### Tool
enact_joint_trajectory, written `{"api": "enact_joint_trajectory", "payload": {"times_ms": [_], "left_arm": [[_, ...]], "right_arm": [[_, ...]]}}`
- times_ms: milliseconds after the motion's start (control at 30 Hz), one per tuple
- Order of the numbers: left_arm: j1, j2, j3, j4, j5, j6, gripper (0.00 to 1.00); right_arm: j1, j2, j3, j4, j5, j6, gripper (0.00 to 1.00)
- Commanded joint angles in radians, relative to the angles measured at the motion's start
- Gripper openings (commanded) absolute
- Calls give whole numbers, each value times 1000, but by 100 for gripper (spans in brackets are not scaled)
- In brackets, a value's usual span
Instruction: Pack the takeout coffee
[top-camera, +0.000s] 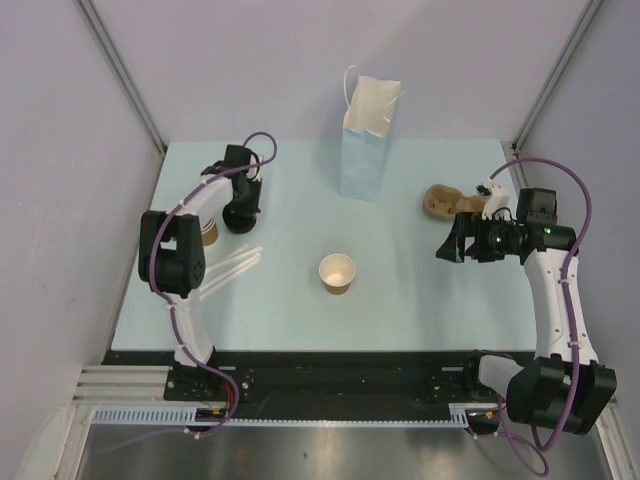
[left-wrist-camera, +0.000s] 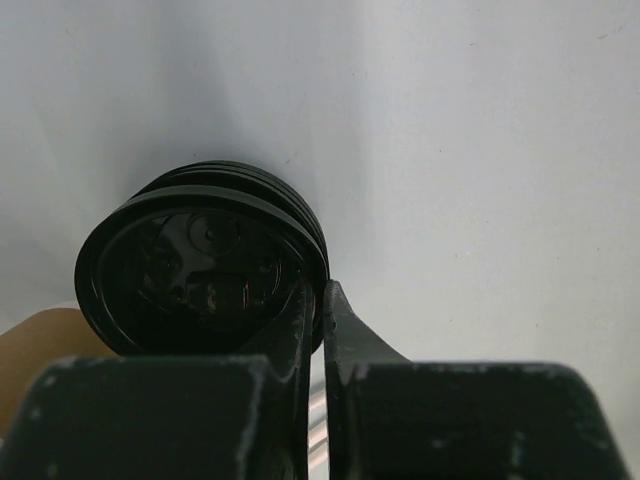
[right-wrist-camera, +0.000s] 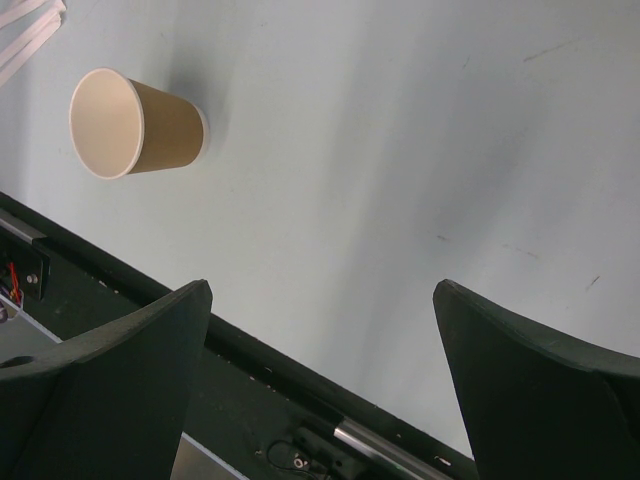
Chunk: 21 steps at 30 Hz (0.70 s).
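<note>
No lidded coffee cup shows in any view. An unlidded kraft-brown cup (top-camera: 337, 272) with a cream inside stands upright mid-table; it also shows in the right wrist view (right-wrist-camera: 135, 123). My left gripper (top-camera: 240, 217) is at the back left, shut on the rim of the top black lid (left-wrist-camera: 200, 265) of a small lid stack; one finger is inside the rim and one outside (left-wrist-camera: 320, 295). My right gripper (top-camera: 452, 244) is open and empty (right-wrist-camera: 322, 290), hovering above the table to the right of the cup.
A light blue paper bag (top-camera: 368, 140) stands open at the back centre. A stack of tan cups (top-camera: 208, 230) and white straws (top-camera: 232, 268) lie by the left arm. A brown object (top-camera: 440, 200) lies behind the right gripper. The table's near edge (right-wrist-camera: 300, 370) is in front of the right gripper.
</note>
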Motion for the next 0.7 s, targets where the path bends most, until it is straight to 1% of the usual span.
{"api": "enact_joint_trajectory", "payload": {"times_ms": [0,133,167,233,333,367,433,467,500,567,600,667], "left_arm": [[-12,-87,9,12,-37,15,0],[-18,-127,-1,8,-58,23,0],[-19,-141,-4,8,-58,48,0],[-24,-151,-3,-1,-58,55,0],[-30,-205,-7,-10,-11,69,0],[-32,-233,-12,-11,67,79,0],[-42,-315,-15,-24,136,92,0],[-45,-343,-11,-47,217,110,0],[-49,-406,0,-60,259,119,0],[-55,-467,16,-106,345,145,0],[-56,-501,29,-117,432,145,0],[-56,-584,43,-168,547,168,0]], "right_arm": [[-3,-3,0,21,-16,0,100],[-2,-8,1,21,-19,1,100],[-2,-11,0,22,-19,1,100],[-3,-14,0,21,-19,1,100],[-2,-21,1,22,-22,0,99],[-2,-23,1,24,-24,1,100],[0,-29,1,31,-27,-6,100],[0,-32,4,33,-27,-9,100],[1,-32,12,22,-30,-31,100],[1,-28,55,-14,-36,-57,100],[2,-25,73,-30,-45,-89,99],[0,-17,142,-73,-67,-127,100]]}}
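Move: The left hand already has the top lid pinched by its right-hand rim, with the stack of black lids centred about 4 cm to the hand's left and 1 cm back. The single paper cup stands some 18 cm back and 22 cm to the hand's right, its middle about level with it. Counted from the same hand, the cup stack is around 13 cm left and 5 cm back, the straws roughly 7 cm left and 17 cm back. From the right hand, the single cup lies about 24 cm left, neither ahead nor back, 13 cm lower. Keeping its closed fingers on the lid's rim, the left hand first raises the lid almost straight up off the stack, slowly for some 4 to 5 cm. Then it speeds up and goes on rising to about 16 cm in all while swinging back and to its right, about 5 cm each, over the table towards the single cup, the wrist turning clockwise and the fingertips swinging up and outward by some 15 degrees each. ##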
